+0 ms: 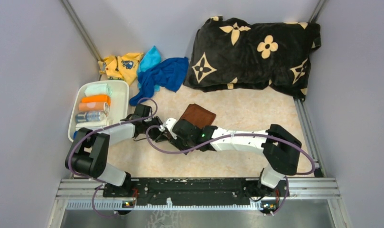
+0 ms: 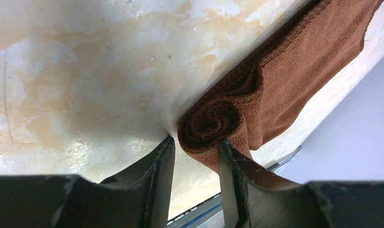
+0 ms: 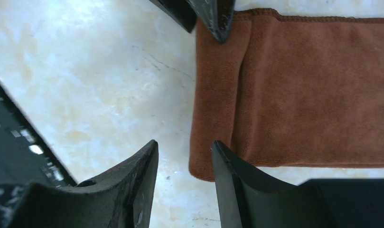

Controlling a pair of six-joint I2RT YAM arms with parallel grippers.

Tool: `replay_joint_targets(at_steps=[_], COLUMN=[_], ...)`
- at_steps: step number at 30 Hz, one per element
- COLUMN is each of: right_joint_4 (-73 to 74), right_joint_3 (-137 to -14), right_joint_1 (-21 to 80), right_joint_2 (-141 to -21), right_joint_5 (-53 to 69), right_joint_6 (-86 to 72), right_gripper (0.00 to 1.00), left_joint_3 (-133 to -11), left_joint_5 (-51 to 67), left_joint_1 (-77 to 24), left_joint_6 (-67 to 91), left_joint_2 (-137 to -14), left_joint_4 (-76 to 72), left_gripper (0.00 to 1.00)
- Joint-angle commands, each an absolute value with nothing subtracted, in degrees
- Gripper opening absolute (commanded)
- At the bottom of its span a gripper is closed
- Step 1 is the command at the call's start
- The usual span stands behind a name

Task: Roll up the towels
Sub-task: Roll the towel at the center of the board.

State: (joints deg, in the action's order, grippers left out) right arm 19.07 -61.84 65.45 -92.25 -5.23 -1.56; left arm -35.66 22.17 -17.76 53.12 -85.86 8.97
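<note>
A brown towel [image 1: 198,115] lies on the table's middle, its near edge rolled up a few turns. In the left wrist view the spiral end of the roll [image 2: 211,121] sits between the tips of my left gripper [image 2: 195,147]. Its jaws are partly shut, and one finger [image 2: 232,161] touches the cloth. My right gripper [image 3: 184,147] is open at the roll's other end [image 3: 213,95], one finger [image 3: 228,166] over the towel's corner and the other above bare table. The left fingertip [image 3: 218,19] shows at the top of that view. In the top view both grippers, left [image 1: 154,129] and right [image 1: 173,129], meet at the towel's near-left edge.
A white bin [image 1: 118,85] with several rolled towels stands at the left. Blue towels [image 1: 163,76] and a yellow cloth [image 1: 121,66] lie behind it. A black patterned pillow [image 1: 256,52] fills the back right. Grey walls stand on both sides.
</note>
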Motion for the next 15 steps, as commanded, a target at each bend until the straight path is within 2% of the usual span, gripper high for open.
replay_joint_targets(at_steps=[1, 13, 14, 15], right_joint_4=[15.7, 13.4, 13.7, 14.2], right_joint_3=[-60.9, -57.6, -57.6, -57.7], right_joint_1=[67.8, 68.6, 68.7, 68.7], right_joint_2=[-96.2, -104.0, -104.4, -104.7], right_joint_5=[-18.0, -20.2, -19.9, -19.1], right_joint_6=[0.5, 2.2, 2.4, 2.5], right_gripper=[0.46, 0.45, 0.43, 0.37], left_joint_3=[-35.0, -35.1, -35.1, -35.1], left_joint_5=[17.7, 17.8, 17.8, 17.8], left_joint_1=[-18.0, -18.0, -18.0, -18.0], left_joint_6=[52.8, 52.6, 52.5, 52.4], left_joint_2=[-86.1, -86.5, -86.5, -86.4], left_joint_4=[10.7, 10.7, 10.8, 10.9], left_gripper=[0.45, 0.47, 0.47, 0.48])
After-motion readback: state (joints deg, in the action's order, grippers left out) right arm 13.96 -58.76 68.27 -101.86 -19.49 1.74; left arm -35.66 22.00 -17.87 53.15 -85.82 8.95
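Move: The brown towel's rolled edge, near its right-hand end, lies about 2 cm ahead, 2 cm right and 7 cm below the right hand. Its flat, unrolled part is centred some 13 cm ahead and 8 cm right, and the blue towel about 31 cm ahead and 5 cm left. The left fingers already straddle the roll's left end; the spot the right hand goes for is about 5 cm back and 9 cm right of the left hand. The right hand sinks about 6 cm, open fingers tilting some 15 degrees, to straddle the rolled edge. ##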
